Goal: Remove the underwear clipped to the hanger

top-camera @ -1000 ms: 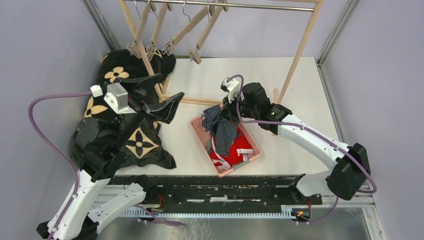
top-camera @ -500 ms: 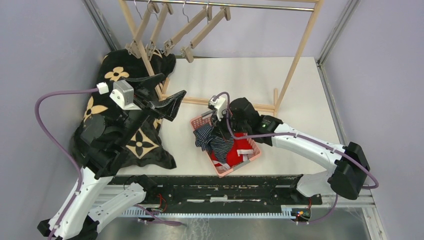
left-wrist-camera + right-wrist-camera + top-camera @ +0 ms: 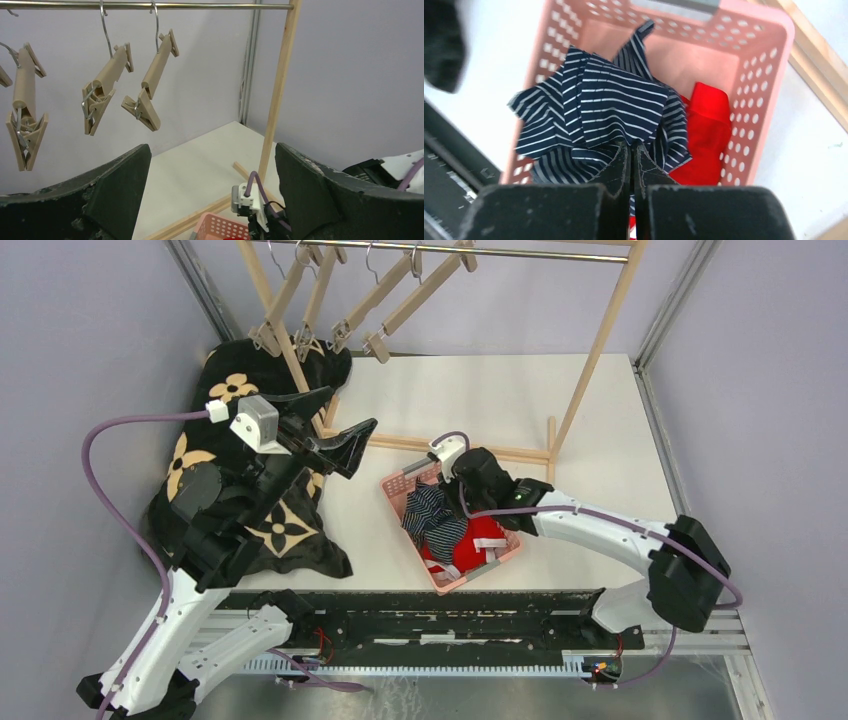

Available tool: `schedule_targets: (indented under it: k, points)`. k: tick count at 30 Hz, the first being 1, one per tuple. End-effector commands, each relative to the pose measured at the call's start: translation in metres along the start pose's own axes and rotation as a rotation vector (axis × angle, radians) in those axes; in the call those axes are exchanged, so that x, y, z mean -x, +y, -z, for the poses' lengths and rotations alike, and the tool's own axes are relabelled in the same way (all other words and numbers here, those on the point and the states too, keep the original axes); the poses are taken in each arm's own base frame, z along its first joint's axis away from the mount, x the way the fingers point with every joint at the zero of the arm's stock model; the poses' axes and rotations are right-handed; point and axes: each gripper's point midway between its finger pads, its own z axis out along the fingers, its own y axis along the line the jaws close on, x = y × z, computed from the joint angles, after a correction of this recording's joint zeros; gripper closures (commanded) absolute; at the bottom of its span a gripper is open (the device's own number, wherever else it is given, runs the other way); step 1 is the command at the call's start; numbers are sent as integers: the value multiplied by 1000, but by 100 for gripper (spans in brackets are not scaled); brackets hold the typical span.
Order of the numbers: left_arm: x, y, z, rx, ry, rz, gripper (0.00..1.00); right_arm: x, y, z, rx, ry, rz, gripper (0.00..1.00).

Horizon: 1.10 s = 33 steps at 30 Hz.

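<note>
Dark blue striped boxers [image 3: 614,95] lie bunched in the pink basket [image 3: 769,75], with my right gripper [image 3: 630,145] shut on a fold of them. Red briefs [image 3: 704,130] sit under them in the basket. From above, the right gripper [image 3: 447,506] is low over the basket's [image 3: 398,490] far corner, with the boxers [image 3: 432,522] and the red briefs [image 3: 470,552] below it. Wooden clip hangers [image 3: 155,65] hang bare from the rail [image 3: 200,6]. My left gripper [image 3: 212,150] stands open in the air with nothing in it, over the blanket's edge [image 3: 350,408].
A black blanket with tan flowers [image 3: 275,530] covers the table's left side under the left arm. The wooden rack's base bar [image 3: 400,443] lies just behind the basket, with its right post [image 3: 600,340] rising toward the rail. Walls close off the left, right and back.
My right gripper has come down and toward the near side, carrying the blue boxers from above the basket into it. The hangers have swung a little. The left gripper drifted slightly right.
</note>
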Motion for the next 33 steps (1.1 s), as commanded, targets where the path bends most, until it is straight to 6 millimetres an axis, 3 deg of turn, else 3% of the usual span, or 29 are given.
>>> schedule_targets:
  k: [1,9,10,12,15,18,27,33]
  points:
    - [6,1,-2,7,-23,-12,1,-4,-37,-19,-172,23,-4,99]
    - [7,2,4,12,-26,-20,1,-44,-51,-52,-199,149,-32,99]
    - [6,4,5,24,-23,-23,1,-42,-52,-53,-203,147,-25,92]
    - [5,11,9,59,-12,-37,1,-31,-56,-52,-223,123,-7,76]
    - [3,21,21,117,-26,-50,1,2,-68,-40,-281,50,24,49]
    - [2,32,37,184,-77,-58,1,32,-75,-28,-310,-11,50,37]
    - [-23,62,52,348,-39,-85,1,88,-82,11,-352,-146,75,34]
    - [-46,81,61,455,-36,-100,1,94,-115,57,-448,-208,24,33]
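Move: Just below the right hand, which still grips the striped underwear, the basket's middle lies about 3 cm back and 9 cm down, level with it sideways. The bundle's bulk is some 3 cm left, 1 cm back and 5 cm lower; the red underwear lies 7 cm back, 5 cm right and 10 cm below. The rack's foot beam runs about 17 cm ahead, 12 cm down. From the left hand the basket is roughly 21 cm right, 2 cm ahead and 43 cm below. Lowering the striped underwear into the basket, the right hand sinks about 8 cm while easing forward and right, then its fingers open at the bottom and let go. It backs out empty, rising some 14 cm and going forward towards the foot beam, fingertips tilting up. The left hand, empty and open, swings left, sinks and turns about 20 degrees counter-clockwise. ##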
